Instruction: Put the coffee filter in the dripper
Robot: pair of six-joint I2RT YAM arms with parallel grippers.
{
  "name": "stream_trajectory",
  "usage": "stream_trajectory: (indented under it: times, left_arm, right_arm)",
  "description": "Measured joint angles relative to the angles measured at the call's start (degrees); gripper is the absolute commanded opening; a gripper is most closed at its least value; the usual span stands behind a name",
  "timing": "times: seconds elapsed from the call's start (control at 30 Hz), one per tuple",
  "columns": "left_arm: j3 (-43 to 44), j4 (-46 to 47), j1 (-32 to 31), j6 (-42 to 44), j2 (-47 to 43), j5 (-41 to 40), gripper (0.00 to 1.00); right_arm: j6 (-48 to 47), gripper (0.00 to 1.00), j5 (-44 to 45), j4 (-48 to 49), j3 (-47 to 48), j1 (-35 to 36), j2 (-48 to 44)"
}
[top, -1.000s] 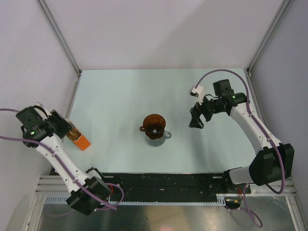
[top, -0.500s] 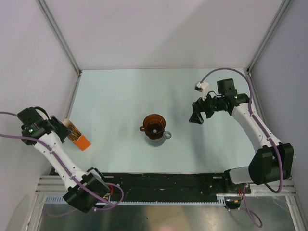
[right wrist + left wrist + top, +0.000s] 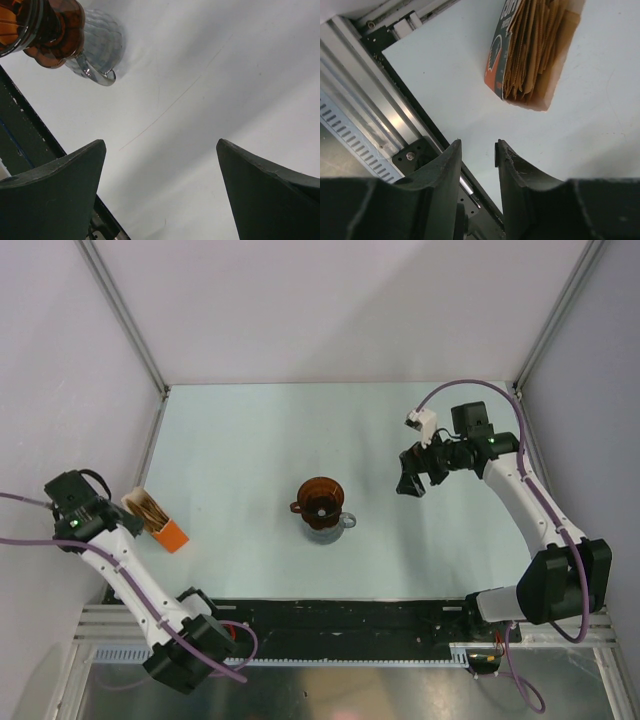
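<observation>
The dark reddish-brown dripper (image 3: 320,497) sits on a clear glass jug (image 3: 332,522) mid-table; the right wrist view shows the dripper (image 3: 45,30) at top left. No coffee filter shows on its own. Only packed brown paper edges (image 3: 532,45) show, inside a small orange box (image 3: 163,526) at the left. My left gripper (image 3: 477,145) hangs just left of that box, its jaws a narrow gap apart with nothing between them. My right gripper (image 3: 160,145) is wide open and empty, hovering over bare table to the right of the dripper, and appears in the top view (image 3: 408,485) too.
The black base rail (image 3: 340,615) runs along the near edge, with the metal frame (image 3: 365,115) just below my left fingers. White walls close in the table on the left, back and right.
My left arm has moved a little toward the near edge, and its jaws have narrowed. The right arm shifted slightly, then held still.
</observation>
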Motion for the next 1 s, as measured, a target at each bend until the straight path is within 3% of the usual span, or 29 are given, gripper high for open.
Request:
stream_trajectory:
  times: [1.0]
  left_arm:
    - [-9.09,18.27,-5.20,-7.91,5.25,1.97,0.35]
  right_arm:
    - [1.29,0.99,2.12,-1.55,2.93,3.50,-0.85]
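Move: The box of coffee filters stands about 10 cm ahead of the left hand and 2 cm to its left, its middle some 14 cm lower. The dripper on its glass carafe is well off to the right, roughly 36 cm right and 11 cm ahead, about 7 cm below the hand. From the right hand the filters lie some 55 cm left, 5 cm back and 11 cm lower. The left hand dips, then reaches about 6 cm forward, ending 4 cm lower, towards the coffee filters, fingers part-open. ##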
